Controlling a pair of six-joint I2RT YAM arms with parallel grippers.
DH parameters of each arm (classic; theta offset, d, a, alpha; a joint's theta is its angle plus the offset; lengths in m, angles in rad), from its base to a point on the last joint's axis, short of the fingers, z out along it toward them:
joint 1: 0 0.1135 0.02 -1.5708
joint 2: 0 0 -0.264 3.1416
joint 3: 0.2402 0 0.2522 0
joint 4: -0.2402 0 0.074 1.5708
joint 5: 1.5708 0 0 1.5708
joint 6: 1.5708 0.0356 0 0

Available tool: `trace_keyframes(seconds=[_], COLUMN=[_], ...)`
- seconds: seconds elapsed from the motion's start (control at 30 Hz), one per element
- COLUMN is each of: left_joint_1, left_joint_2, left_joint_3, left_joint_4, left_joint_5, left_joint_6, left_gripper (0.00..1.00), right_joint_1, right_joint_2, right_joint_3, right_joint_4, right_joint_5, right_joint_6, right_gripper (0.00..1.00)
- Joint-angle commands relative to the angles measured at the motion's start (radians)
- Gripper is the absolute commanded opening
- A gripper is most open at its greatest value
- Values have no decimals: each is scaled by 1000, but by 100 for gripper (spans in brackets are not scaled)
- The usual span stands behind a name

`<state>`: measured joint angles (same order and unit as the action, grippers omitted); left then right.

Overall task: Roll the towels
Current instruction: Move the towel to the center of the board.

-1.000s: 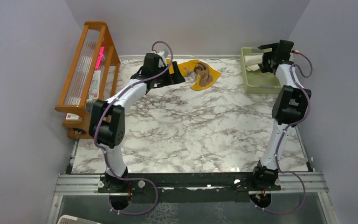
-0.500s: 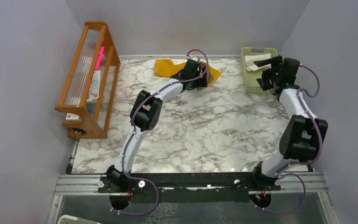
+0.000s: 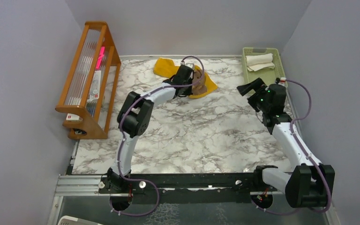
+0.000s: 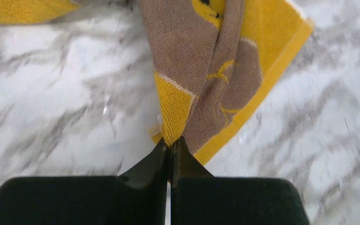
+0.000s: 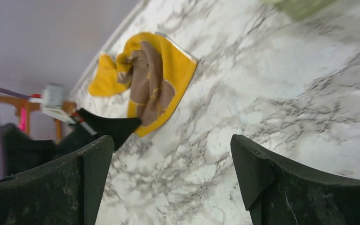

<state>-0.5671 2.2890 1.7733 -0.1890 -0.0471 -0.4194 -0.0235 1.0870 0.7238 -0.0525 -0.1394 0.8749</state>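
A mustard yellow towel [image 3: 165,67] with a brown pattern lies bunched at the back of the marble table. My left gripper [image 3: 191,90] is shut on the towel's near corner [image 4: 173,133], a fold that is yellow on one side and brown on the other. The yellow towel's hem [image 4: 267,86] runs along the right of that fold. A cream-white towel [image 3: 258,60] lies in the pale green basket [image 3: 244,68] at the back right. My right gripper [image 3: 249,87] hangs open over bare table [image 5: 172,145] in front of the basket, facing the yellow towel.
A wooden rack [image 3: 86,79] with a pink item stands against the left wall. Grey walls close in the left, back and right sides. The right arm's elbow sits low at the near right corner. The table's marble top [image 3: 192,136] lies between the arms.
My left gripper has shut on the towel corner and drawn it slightly left and nearer. The right arm has swung back from the basket to the table in front of it, still open.
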Motion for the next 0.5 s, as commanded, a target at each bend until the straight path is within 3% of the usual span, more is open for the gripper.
trace_keyframes(seconds=[0.0,0.13,0.3,0.47], left_joint_1=[1,-7,-6,-6], left_joint_2=[-337,-639,-1065,-1535], left_joint_3=[-307,-679,-1134,-1374], left_joint_4=[52,8,-155,-345], left_joint_5=[124,260,140,60], left_joint_6=[68,34,-354,-354], left_gripper=[0,0,0,0], right_joint_1=[152,269,445,622], right_joint_2=[85,195,348,630], right_joint_3=[31,93,193,454], right_joint_4=[39,49,116,92], right_joint_5=[124,145,211,174], right_joint_6=[-165,-195,-309,-504], right_gripper=[96,96,96,95])
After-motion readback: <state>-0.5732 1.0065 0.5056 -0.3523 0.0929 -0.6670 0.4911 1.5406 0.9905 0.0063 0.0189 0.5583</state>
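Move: The left hand already pinches a corner of the yellow towel near the board's far side. The corner's destination, on the near part of the board, lies some 31 cm back and 15 cm to the left; the bear-printed folds are about 7 cm ahead and 4 cm right, and the yellow far end 14 cm ahead and 12 cm left. From the empty right hand the printed folds lie roughly 18 cm ahead, 20 cm left and 16 cm below; the basket is about 27 cm ahead and 10 cm right. Keeping its pinch, the left hand draws the towel back some 30 cm and left; the open right swings left. ##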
